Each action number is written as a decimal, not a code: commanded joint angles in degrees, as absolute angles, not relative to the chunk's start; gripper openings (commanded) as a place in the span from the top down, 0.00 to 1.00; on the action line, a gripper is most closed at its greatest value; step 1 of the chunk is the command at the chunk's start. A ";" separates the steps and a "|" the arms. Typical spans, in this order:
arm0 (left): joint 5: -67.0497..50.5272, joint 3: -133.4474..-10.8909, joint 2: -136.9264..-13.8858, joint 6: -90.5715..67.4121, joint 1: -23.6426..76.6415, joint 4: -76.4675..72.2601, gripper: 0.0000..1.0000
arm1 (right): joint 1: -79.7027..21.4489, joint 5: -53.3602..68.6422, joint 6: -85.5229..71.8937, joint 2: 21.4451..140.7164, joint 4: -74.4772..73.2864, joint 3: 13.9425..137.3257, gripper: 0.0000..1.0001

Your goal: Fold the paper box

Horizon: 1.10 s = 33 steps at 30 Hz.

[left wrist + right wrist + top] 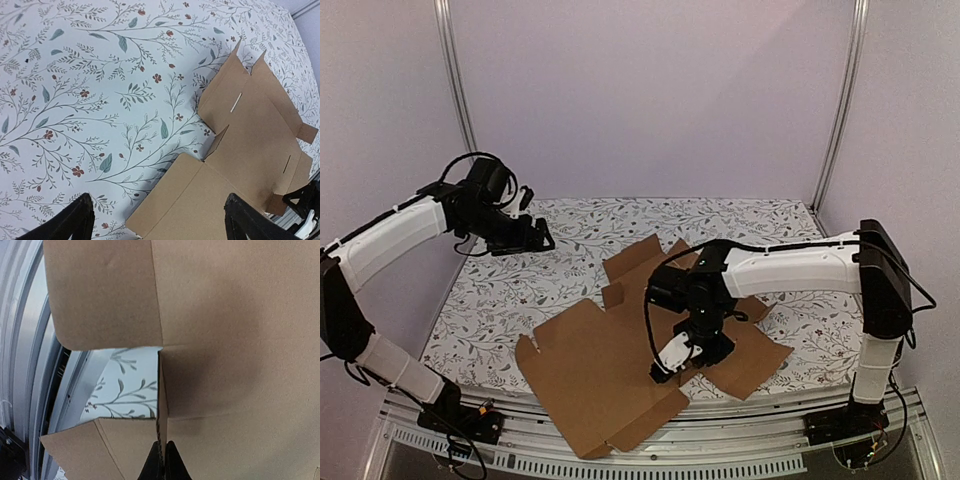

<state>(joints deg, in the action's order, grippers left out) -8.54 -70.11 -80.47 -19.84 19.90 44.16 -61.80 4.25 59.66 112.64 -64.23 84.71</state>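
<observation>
The paper box (590, 370) lies unfolded on the floral cloth, a large brown cardboard sheet reaching the table's near edge. Its flaps and slits also show in the left wrist view (250, 145). My right gripper (672, 368) points down over the sheet's near right part. In the right wrist view it (164, 460) is shut on the thin edge of an upturned cardboard flap (162, 405), with the rest of the sheet (225, 315) beyond. My left gripper (542, 240) hangs above the cloth at the back left, open and holding nothing (159, 202), apart from the box.
The floral tablecloth (520, 290) covers the table. A slotted metal rail (620, 455) runs along the near edge, also seen beside the cardboard (30, 365). Metal frame posts (455, 80) stand at the back corners against plain walls.
</observation>
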 commanded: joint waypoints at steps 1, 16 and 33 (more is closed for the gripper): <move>-8.99 -73.10 -86.61 -16.45 25.54 45.08 0.10 | -59.71 -10.66 71.46 104.64 -61.65 78.78 0.87; -6.87 -107.63 -124.59 -11.06 29.29 47.72 0.08 | -35.65 16.55 55.31 82.47 -64.46 73.17 0.47; -20.68 -117.34 -137.15 -4.66 30.76 49.94 0.90 | -18.27 26.72 38.38 79.19 -54.78 64.70 0.47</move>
<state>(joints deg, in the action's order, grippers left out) -17.93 -118.54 -138.45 -5.48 29.85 49.15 -18.61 25.67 43.44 76.20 -59.02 63.77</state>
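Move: The left hand, open, has the left edge of the carton's far flap about 12 cm ahead, 17 cm right and 15 cm below. The small tab lies some 10 cm nearer than that edge; the far slot is about 7 cm nearer and 9 cm farther right. From the right hand, still shut on the notch tab, the right corner tab lies roughly 14 cm ahead and 17 cm right, the near-right flap 3 cm ahead and 12 cm right. Down and to the right first, then forward and finally down again, the left hand swings about 25 cm to the far flap, turning nearly 30 degrees clockwise and closing most of the way with its left edge between the fingers. The right hand opens halfway, lets go of the notch tab and sweeps right, up and forward to near the right corner tab, turning clockwise. ##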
